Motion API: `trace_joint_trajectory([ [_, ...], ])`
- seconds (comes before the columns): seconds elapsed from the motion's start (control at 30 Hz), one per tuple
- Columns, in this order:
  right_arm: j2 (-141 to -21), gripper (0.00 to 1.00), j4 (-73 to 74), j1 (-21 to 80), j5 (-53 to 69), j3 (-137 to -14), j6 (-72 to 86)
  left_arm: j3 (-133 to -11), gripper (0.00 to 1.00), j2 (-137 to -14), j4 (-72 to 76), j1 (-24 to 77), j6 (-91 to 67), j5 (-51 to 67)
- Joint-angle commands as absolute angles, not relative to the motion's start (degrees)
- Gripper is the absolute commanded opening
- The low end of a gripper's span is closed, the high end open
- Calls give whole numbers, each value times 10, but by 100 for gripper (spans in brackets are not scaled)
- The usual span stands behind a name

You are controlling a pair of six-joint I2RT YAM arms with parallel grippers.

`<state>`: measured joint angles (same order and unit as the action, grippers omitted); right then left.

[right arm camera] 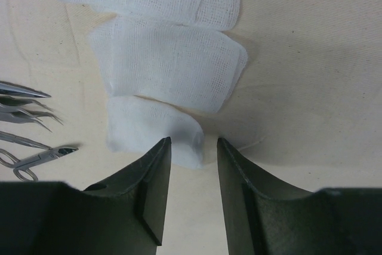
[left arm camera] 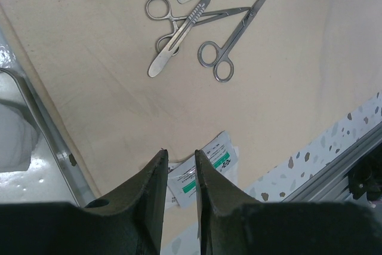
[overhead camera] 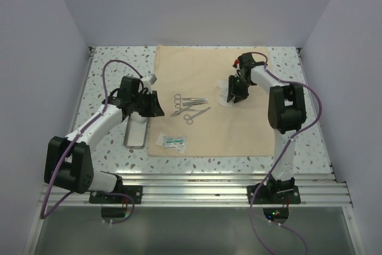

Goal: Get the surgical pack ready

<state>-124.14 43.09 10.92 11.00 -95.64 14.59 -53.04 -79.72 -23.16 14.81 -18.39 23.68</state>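
The surgical pack's beige cloth [overhead camera: 239, 129] lies flat on the table. Several silver scissor-like instruments [overhead camera: 190, 107] [left arm camera: 197, 22] rest near its middle. White gauze squares [overhead camera: 223, 94] [right arm camera: 167, 64] lie overlapped to their right. My right gripper [overhead camera: 234, 97] [right arm camera: 194, 140] hovers low at the near edge of the gauze, open, with nothing between its fingers. My left gripper [overhead camera: 160, 107] [left arm camera: 181, 152] hangs above the cloth's left part, its jaws a narrow gap apart and empty. A small steel tray [overhead camera: 136, 132] [left arm camera: 36, 106] sits beside the cloth's left edge.
Flat white packets with green print [overhead camera: 173, 141] [left arm camera: 222, 158] lie on the cloth's near left corner, below my left fingers. The speckled table is walled on three sides. An aluminium rail [overhead camera: 197, 186] runs along its near edge.
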Motion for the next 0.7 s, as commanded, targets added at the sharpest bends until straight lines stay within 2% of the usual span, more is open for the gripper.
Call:
trace_joint_trajectory([
  [0.0, -1247, 38, 413, 112, 108, -948, 141, -532, 29, -795, -212, 150, -174, 248],
  [0.23, -1248, 18, 419, 117, 108, -958, 139, -528, 29, -795, -207, 150, -178, 249],
  [0.3, -1248, 7, 426, 120, 108, -963, 139, -526, 29, -795, -205, 150, -179, 249],
  [0.37, -1244, 2, 432, 127, 107, -969, 139, -526, 30, -795, -203, 149, -181, 248],
  [0.57, -1214, 0, 444, 157, 134, -999, 147, -521, 46, -794, -197, 147, -185, 249],
  [0.67, -1208, 0, 455, 167, 134, -1028, 152, -519, 50, -792, -197, 147, -185, 250],
])
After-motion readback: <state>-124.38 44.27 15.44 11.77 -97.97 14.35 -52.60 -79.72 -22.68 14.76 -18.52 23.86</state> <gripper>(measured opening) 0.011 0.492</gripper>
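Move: The nearest gauze lies flat right under my right fingertips, its right edge between them, its middle about 3 cm to the left and 1 cm ahead. The next gauze is roughly 2 cm left and 5 cm ahead; the scissors lie some 14 cm left and 6 cm back, the tweezers about 14 cm left and 1 cm back. From my left hand that nearest gauze is around 28 cm to the right, 6 cm ahead and 10 cm lower. I shut my right fingers, open at first, on the right edge of the nearest gauze, pinching it down at the cloth. Then I draw it about 4 cm to the left, towards the scissors and tweezers, beginning to lift about 1 cm at the end. My left hand stays in place and opens its fingers from about a quarter to half. ##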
